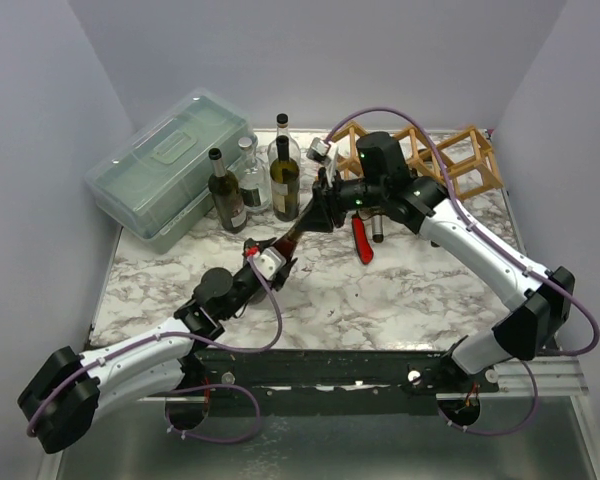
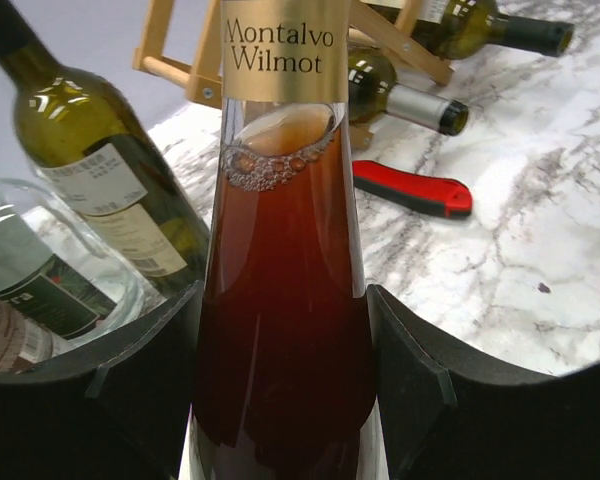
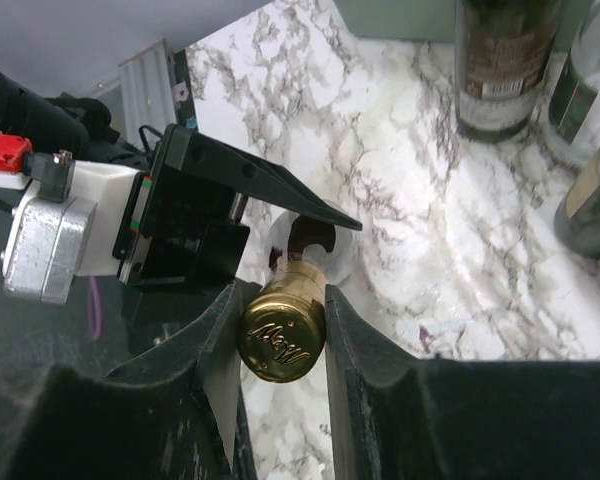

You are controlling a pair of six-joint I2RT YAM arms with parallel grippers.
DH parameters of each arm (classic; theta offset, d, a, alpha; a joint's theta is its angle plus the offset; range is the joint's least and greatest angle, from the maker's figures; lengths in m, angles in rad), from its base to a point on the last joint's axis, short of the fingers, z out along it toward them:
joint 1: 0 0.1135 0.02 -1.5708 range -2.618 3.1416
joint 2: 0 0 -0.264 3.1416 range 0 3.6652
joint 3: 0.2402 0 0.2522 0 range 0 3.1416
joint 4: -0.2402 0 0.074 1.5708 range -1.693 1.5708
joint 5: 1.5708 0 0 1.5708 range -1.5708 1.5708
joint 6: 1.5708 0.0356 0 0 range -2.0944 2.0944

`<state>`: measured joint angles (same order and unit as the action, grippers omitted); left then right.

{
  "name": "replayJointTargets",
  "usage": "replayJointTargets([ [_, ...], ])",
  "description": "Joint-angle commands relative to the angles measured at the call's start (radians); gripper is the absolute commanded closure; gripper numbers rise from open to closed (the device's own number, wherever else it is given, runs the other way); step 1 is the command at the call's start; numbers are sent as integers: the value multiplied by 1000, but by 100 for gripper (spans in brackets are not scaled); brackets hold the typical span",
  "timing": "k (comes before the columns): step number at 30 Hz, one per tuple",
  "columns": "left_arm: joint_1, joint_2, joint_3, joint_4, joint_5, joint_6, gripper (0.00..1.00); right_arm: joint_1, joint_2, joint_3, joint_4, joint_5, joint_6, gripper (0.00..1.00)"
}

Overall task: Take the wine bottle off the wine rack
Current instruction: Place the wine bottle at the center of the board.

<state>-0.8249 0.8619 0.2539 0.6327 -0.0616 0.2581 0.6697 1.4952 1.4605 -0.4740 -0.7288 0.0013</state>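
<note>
The wine bottle [image 1: 292, 238] holds red-brown wine and has a gold foil neck marked "Montalvo Wilmot" [image 2: 280, 60]. It hangs slanted over the marble table, apart from the wooden lattice wine rack [image 1: 450, 160]. My left gripper [image 2: 285, 300] is shut on its wide body, a black finger pressed on each side. My right gripper [image 3: 280, 300] is shut on the gold-capped neck end [image 3: 282, 335]. In the top view the left gripper [image 1: 270, 262] and right gripper [image 1: 320, 212] face each other along the bottle. Two other bottles [image 2: 410, 95] lie in the rack [image 2: 170, 60].
A translucent green-grey lidded box [image 1: 170, 165] sits at the back left. Beside it stand four bottles [image 1: 228, 190], close to the held bottle. A red-handled tool [image 1: 362, 240] lies on the marble in front of the rack.
</note>
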Motion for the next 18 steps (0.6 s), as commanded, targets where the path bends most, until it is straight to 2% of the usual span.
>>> replayJointTargets([
  [1,58,-12,41,201,-10,-14,100,78,65,139,-21,127,-92,92],
  [18,308,217,171,306,142,-116,100,194,329,480,32,422,-209,93],
])
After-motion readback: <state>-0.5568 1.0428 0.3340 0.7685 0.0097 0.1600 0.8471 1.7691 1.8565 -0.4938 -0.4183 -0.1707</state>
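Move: The wine bottle is already between my hands: left round its body, right at its gold neck. The open board before the standing bottles is about 13 cm ahead, 5 left and 17 below my left hand; the green bottle stands 21 ahead and 2 right, the dark bottle 18 ahead and 12 left, both middles 3 lower. From my right hand that open spot lies 9 ahead, 14 left, 27 down. Keeping both grips, I swing the wine bottle upright while carrying it towards the standing bottles. My right hand takes the neck about 8 cm left, with some forward and a little rise, rolling roughly 20 degrees, as my left hand brings the body about 7 cm forward and 4 left, turning slightly counter-clockwise. ##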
